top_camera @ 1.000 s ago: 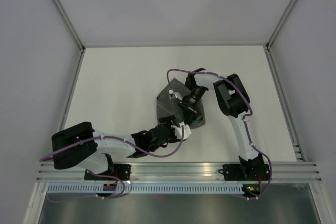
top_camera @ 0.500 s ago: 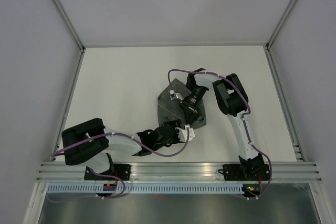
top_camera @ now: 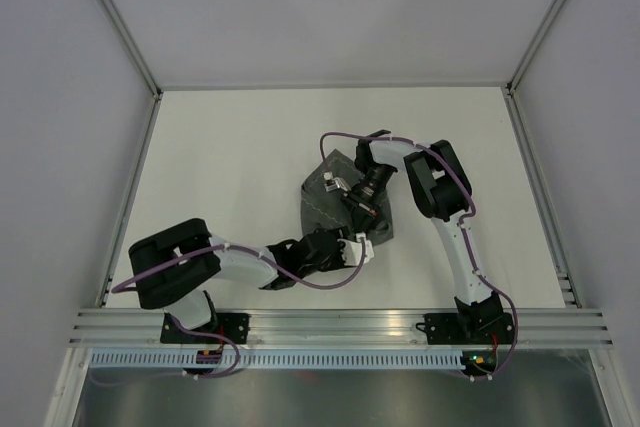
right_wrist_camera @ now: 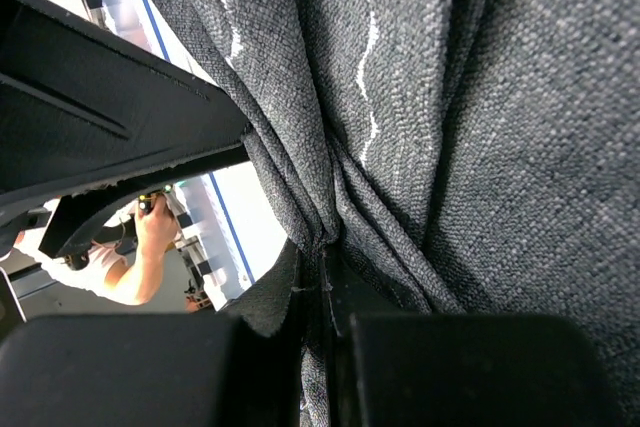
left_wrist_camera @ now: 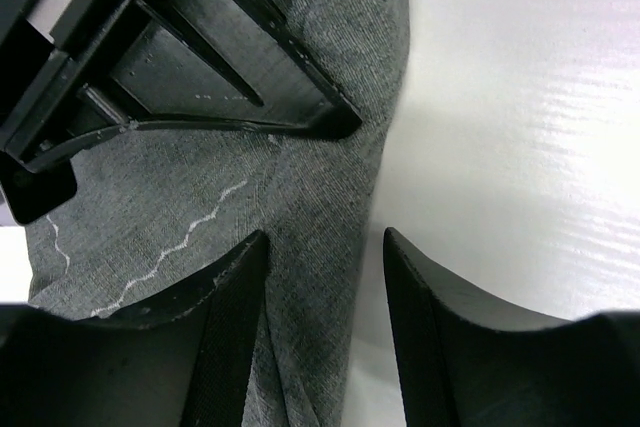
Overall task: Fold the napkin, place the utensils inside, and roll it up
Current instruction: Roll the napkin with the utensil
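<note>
The napkin (top_camera: 320, 209), a dark grey cloth with a light stitched line, lies bunched on the white table (top_camera: 230, 147). My right gripper (top_camera: 362, 215) is shut on a gathered fold of it; in the right wrist view the cloth (right_wrist_camera: 450, 127) is pinched between the fingers (right_wrist_camera: 325, 282) and rises in pleats. My left gripper (top_camera: 362, 245) sits at the napkin's near corner. In the left wrist view its jaws (left_wrist_camera: 325, 257) stand apart around the cloth's folded edge (left_wrist_camera: 330, 207), one finger (left_wrist_camera: 225, 327) over the fabric, the other (left_wrist_camera: 440, 337) over bare table. The utensils are out of view.
White walls enclose the table on three sides. An aluminium rail (top_camera: 340, 327) with both arm bases runs along the near edge. The two arms meet over the napkin, their wrists a few centimetres apart.
My left arm has lowered its gripper at the napkin's near corner, and its jaws have narrowed. The right gripper has kept its hold without moving.
</note>
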### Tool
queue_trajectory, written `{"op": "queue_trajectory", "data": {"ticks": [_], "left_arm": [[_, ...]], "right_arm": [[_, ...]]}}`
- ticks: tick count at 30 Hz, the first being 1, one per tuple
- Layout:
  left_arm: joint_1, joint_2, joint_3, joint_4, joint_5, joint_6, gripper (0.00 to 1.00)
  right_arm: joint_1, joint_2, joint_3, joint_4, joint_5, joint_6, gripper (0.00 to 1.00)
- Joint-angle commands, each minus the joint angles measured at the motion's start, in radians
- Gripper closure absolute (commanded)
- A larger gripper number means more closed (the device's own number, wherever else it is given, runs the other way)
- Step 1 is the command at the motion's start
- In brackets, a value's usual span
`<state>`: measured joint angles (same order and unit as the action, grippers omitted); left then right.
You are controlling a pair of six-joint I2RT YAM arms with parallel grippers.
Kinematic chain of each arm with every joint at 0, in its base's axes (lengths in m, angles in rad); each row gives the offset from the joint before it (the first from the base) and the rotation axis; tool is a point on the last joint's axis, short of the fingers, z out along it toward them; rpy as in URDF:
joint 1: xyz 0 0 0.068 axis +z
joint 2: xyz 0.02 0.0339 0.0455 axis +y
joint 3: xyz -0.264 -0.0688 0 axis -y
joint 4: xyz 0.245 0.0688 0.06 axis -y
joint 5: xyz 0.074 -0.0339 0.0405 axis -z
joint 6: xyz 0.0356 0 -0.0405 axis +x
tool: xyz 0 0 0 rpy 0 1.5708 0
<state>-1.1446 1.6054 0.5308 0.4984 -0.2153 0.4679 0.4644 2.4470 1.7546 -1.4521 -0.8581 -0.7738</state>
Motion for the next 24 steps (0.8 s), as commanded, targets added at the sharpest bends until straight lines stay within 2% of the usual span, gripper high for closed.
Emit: {"op": "queue_trajectory", "data": {"ticks": [1, 6, 9, 11, 15, 17, 18, 24], "left_arm": [[0.022, 0.021, 0.037, -0.018, 0.056, -0.04, 0.43], [0.057, 0.039, 0.066, -0.072, 0.099, -0.052, 0.44], [0.065, 0.062, 0.096, -0.115, 0.142, -0.063, 0.54], [0.065, 0.073, 0.11, -0.155, 0.165, -0.064, 0.65], [0.068, 0.105, 0.136, -0.208, 0.206, -0.081, 0.76], [0.083, 0.123, 0.175, -0.273, 0.24, -0.1, 0.83], [0.089, 0.14, 0.188, -0.293, 0.27, -0.116, 0.91], [0.137, 0.166, 0.254, -0.392, 0.368, -0.163, 0.98]], "right_arm": [[-0.013, 0.079, -0.003, 0.226, 0.269, -0.09, 1.0], [-0.013, 0.081, -0.001, 0.222, 0.269, -0.093, 1.0], [-0.012, 0.081, -0.001, 0.219, 0.268, -0.097, 1.0], [-0.012, 0.081, -0.001, 0.217, 0.268, -0.099, 1.0], [-0.013, 0.08, -0.001, 0.217, 0.266, -0.099, 1.0], [-0.013, 0.079, -0.001, 0.216, 0.266, -0.099, 1.0], [-0.013, 0.078, -0.004, 0.216, 0.266, -0.099, 1.0], [-0.017, 0.057, -0.012, 0.21, 0.251, -0.11, 1.0]]}}
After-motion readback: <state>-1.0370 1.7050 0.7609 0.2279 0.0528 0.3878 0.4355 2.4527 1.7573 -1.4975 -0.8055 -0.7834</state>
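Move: The rolled near edge of the napkin sits almost between the left gripper's open fingers, about 1 cm ahead, 2 cm right and 1 cm below; the right gripper's shut fingertips are some 2 cm ahead and 5 cm right. The napkin's unrolled part spreads about 9 cm ahead and 2 cm left, 2 cm lower. From the right gripper, that rolled edge lies roughly 1 cm back and 3 cm left, level with it. Close the left fingers on the napkin's rolled near edge to pinch it beside the right gripper: nudge forward barely 1 cm, then slide about 2.5 cm right and a little down, tipping the fingers down some 15 degrees. Keep the right gripper shut on the roll and let it travel right about 2 cm, mostly late, with hardly any turn. ##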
